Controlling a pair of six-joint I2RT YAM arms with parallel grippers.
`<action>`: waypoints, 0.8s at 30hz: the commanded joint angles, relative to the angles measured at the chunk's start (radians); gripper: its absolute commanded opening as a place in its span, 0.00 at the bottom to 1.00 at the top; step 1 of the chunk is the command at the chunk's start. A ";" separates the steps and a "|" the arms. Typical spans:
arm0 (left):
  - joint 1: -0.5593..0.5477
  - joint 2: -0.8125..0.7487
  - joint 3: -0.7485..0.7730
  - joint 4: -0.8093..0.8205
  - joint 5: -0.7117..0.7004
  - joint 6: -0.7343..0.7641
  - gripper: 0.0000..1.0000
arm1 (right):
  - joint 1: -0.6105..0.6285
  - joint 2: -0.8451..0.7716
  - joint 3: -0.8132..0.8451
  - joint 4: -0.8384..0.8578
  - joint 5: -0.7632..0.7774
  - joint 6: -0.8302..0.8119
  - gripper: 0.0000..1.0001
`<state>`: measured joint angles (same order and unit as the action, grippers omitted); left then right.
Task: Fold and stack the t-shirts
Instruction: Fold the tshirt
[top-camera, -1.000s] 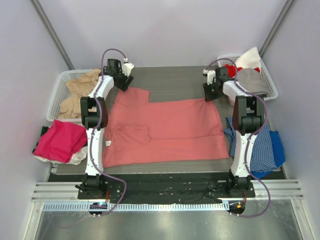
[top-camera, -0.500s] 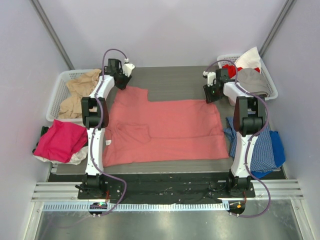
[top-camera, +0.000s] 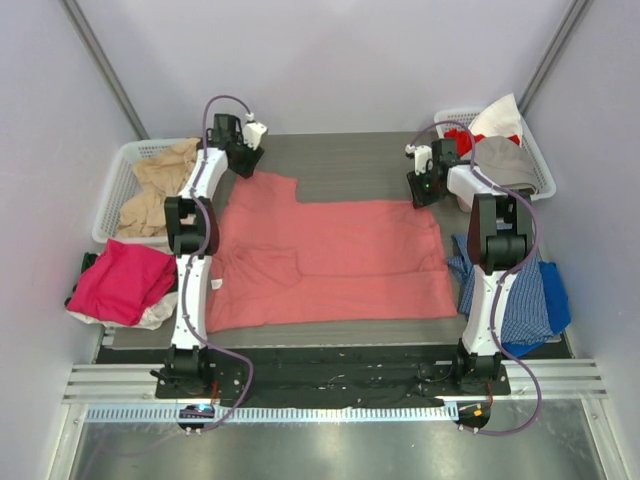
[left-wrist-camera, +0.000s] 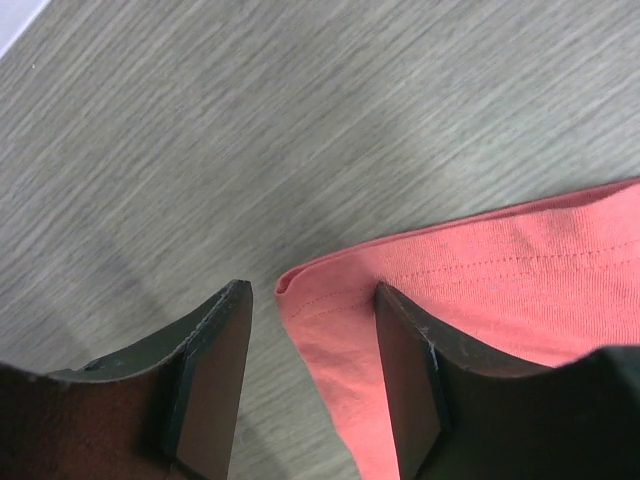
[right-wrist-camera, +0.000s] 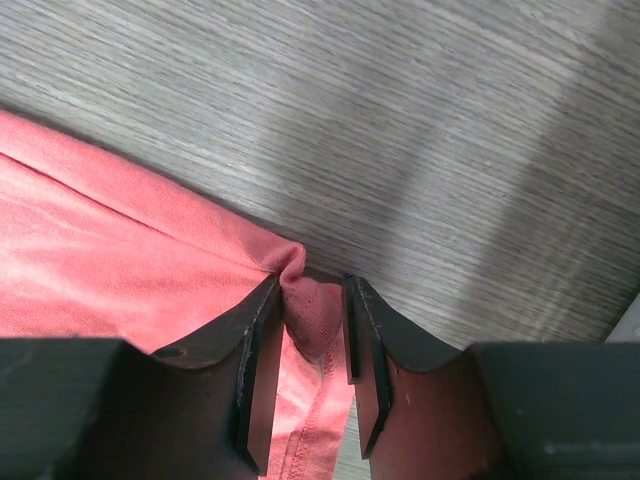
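A salmon-red t-shirt lies spread flat across the table, one sleeve folded in at the left. My left gripper is at its far-left corner. In the left wrist view that gripper is open, and the shirt's hemmed corner lies loose between the fingers on the table. My right gripper is at the far-right corner. The right wrist view shows it part open around a puckered bunch of the salmon-red t-shirt.
A white basket at the far left holds beige shirts. A magenta-pink shirt lies heaped beside the left arm. The basket at the far right holds grey, red and white cloth. Blue checked cloth lies by the right arm.
The left gripper has edged slightly toward the back at the shirt's far-left corner. The right gripper and the shirt have hardly moved.
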<state>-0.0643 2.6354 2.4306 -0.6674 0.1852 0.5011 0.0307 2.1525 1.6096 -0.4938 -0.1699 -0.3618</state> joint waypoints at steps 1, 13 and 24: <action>0.014 0.051 0.094 -0.150 0.026 -0.016 0.57 | -0.005 -0.042 -0.034 -0.046 0.030 -0.023 0.37; 0.017 -0.035 -0.074 -0.213 -0.062 0.181 0.57 | -0.006 -0.048 -0.046 -0.043 0.015 -0.023 0.37; 0.018 -0.212 -0.332 -0.069 -0.041 0.189 0.54 | -0.005 -0.040 -0.062 -0.040 0.012 -0.026 0.37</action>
<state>-0.0582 2.4535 2.1391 -0.7040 0.1478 0.6888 0.0307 2.1319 1.5764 -0.4866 -0.1699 -0.3706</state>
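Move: The left sleeve's outer corner lies right under the left fingertips. The sleeve's inner corner is about 16 cm to the right and 5 cm back from there; the left basket's middle is roughly 29 cm to the left and 6 cm back. The shirt's right corner is bunched between the right fingertips, with the left sleeve corner some 57 cm left of that hand and 10 cm farther out. Fingers still half open on the sleeve corner, the left hand drags back about 6 cm, edging 2 cm left. ##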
